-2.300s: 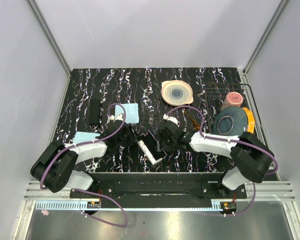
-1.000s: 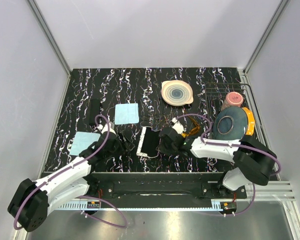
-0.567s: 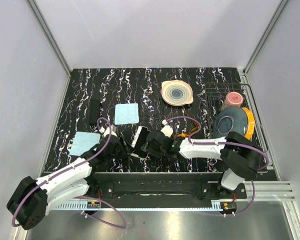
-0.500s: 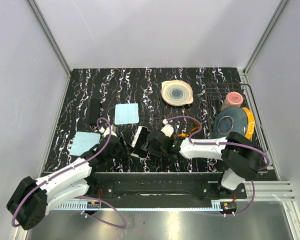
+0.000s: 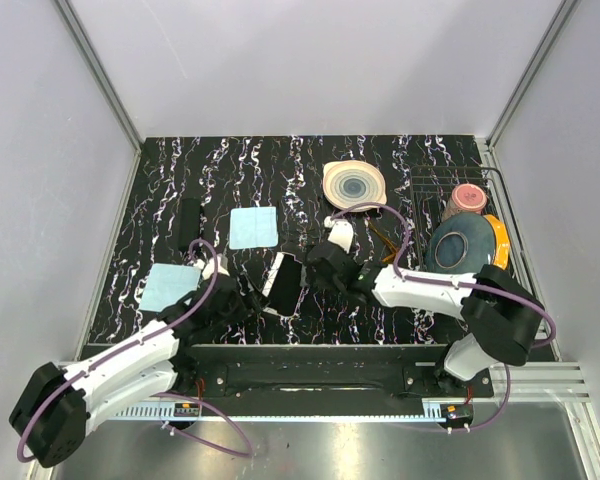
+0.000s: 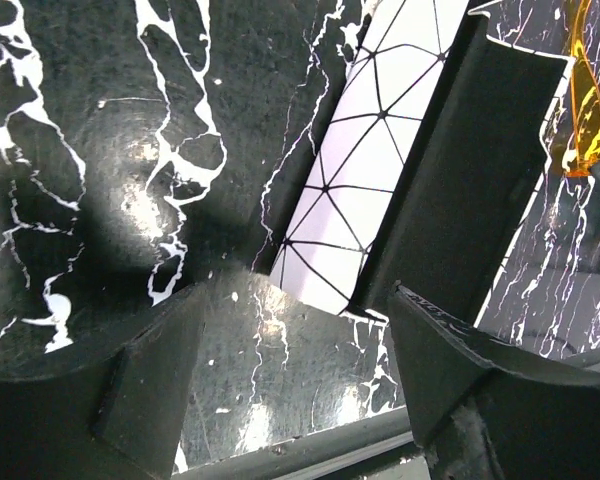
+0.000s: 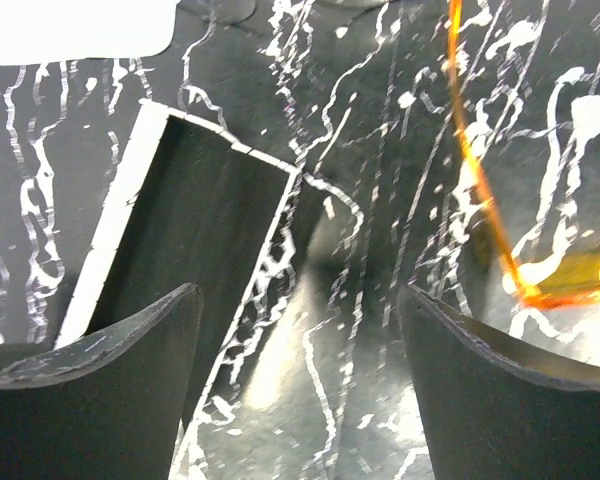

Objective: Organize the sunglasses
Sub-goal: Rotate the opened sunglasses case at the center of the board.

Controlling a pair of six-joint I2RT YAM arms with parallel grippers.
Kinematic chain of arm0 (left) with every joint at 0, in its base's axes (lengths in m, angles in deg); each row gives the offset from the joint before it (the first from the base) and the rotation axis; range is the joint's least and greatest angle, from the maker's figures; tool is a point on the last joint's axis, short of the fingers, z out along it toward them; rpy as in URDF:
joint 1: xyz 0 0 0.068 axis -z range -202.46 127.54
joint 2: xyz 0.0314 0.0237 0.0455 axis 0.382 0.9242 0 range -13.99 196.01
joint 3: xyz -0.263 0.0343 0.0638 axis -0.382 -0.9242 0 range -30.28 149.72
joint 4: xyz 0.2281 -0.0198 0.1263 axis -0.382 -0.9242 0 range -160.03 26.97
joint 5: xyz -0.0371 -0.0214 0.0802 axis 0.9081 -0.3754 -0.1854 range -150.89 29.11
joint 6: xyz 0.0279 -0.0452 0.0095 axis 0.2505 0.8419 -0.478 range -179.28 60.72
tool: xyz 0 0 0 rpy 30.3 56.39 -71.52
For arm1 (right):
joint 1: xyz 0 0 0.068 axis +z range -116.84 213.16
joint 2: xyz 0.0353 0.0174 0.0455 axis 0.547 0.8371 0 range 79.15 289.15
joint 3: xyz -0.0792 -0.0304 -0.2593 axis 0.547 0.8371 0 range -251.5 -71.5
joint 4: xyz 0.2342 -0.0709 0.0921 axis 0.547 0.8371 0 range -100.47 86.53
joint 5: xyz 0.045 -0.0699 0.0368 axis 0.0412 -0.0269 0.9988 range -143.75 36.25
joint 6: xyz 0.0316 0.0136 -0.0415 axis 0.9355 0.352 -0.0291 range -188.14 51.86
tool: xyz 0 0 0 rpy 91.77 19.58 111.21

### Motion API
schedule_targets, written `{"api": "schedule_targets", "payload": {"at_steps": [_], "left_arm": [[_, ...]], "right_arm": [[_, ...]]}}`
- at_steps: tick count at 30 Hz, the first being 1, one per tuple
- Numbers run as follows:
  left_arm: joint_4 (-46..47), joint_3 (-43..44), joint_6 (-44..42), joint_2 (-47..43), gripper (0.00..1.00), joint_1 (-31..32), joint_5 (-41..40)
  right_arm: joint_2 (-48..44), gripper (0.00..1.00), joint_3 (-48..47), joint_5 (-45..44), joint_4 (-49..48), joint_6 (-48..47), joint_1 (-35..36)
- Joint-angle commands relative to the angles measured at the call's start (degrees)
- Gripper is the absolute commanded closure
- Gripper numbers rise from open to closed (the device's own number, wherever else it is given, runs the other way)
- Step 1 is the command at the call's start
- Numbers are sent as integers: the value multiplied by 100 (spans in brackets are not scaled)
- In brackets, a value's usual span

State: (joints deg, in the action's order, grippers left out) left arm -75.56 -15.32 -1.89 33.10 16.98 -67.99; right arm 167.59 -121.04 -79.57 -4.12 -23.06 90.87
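Note:
The sunglasses (image 5: 384, 241) lie on the table right of my right gripper; their thin amber arm (image 7: 472, 160) and part of a lens show in the right wrist view, and a bit of amber (image 6: 583, 110) shows in the left wrist view. The white box (image 5: 285, 282) lies open between my grippers, its black inside (image 7: 195, 225) up and its patterned white outer panel (image 6: 365, 160) toward the left gripper. My left gripper (image 5: 248, 296) (image 6: 295, 300) is open and empty just left of the box. My right gripper (image 5: 320, 267) (image 7: 302, 300) is open and empty over bare table between box and sunglasses.
A flat black case (image 5: 188, 222) lies at far left. Two light blue cloths (image 5: 253, 227) (image 5: 168, 285) lie on the left half. A patterned plate (image 5: 354, 185) sits at the back. A wire rack (image 5: 500, 180) at right holds a pink cup (image 5: 468, 198) and plates (image 5: 460, 246).
The white box, open at first, still lies open. In the last half second my right gripper has drawn back up and to the right, off the box. The left gripper has barely moved.

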Motion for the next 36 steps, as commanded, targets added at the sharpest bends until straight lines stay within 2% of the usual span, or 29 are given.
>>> {"api": "schedule_targets", "payload": {"at_steps": [1, 5, 7, 8, 9, 13, 18, 28, 36], "left_arm": [[-302, 60, 124, -384, 24, 55, -267], [312, -98, -105, -508, 37, 134, 234], [392, -143, -166, -499, 48, 160, 323], [383, -151, -166, -482, 53, 160, 323], [383, -169, -175, -438, 60, 169, 323], [366, -143, -140, -253, 66, 195, 323], [226, -55, -105, 28, 68, 240, 270], [-21, 42, -140, -60, 69, 292, 59], [93, 68, -149, 300, 69, 301, -11]], "right_arm": [[111, 20, -398, 463, -20, -1413, -452], [445, 36, -741, 999, 24, -1958, -752], [568, 43, -968, 1211, 15, -2047, -840], [743, 49, -1066, 1237, 59, -2108, -893], [831, 51, -1284, 1255, 181, -2152, -902], [1368, 57, -1760, 1334, 455, -2188, -990], [1948, 58, -2138, 1457, 595, -2188, -1157], [2554, 59, -2499, 1580, 674, -2240, -1359], [2327, 62, -2192, 1861, 894, -2082, -1359]]}}
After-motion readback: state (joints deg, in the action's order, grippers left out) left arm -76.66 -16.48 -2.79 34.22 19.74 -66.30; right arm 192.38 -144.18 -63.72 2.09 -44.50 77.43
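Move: The opened sunglasses case lies with its middle about 5 cm ahead and 7 cm right of the left hand, just below it; from the right hand, some 7 cm left, 1 cm ahead and 6 cm down. Roughly 13 cm ahead and 3 cm left of the right hand are the dark-framed glasses. The orange sunglasses are about 6 cm ahead and 11 cm right of it, and the near blue cloth some 14 cm ahead and 14 cm left. Forward about 9 cm along the case's right side goes the right hand, turning a little counter-clockwise, then dipping some 5 cm midway to the far right corner as its fingers close to under half open. The left hand lifts slightly, then eases back and down near the near-left corner, fingers likewise partly closing. Contact with the case can't be made out. ##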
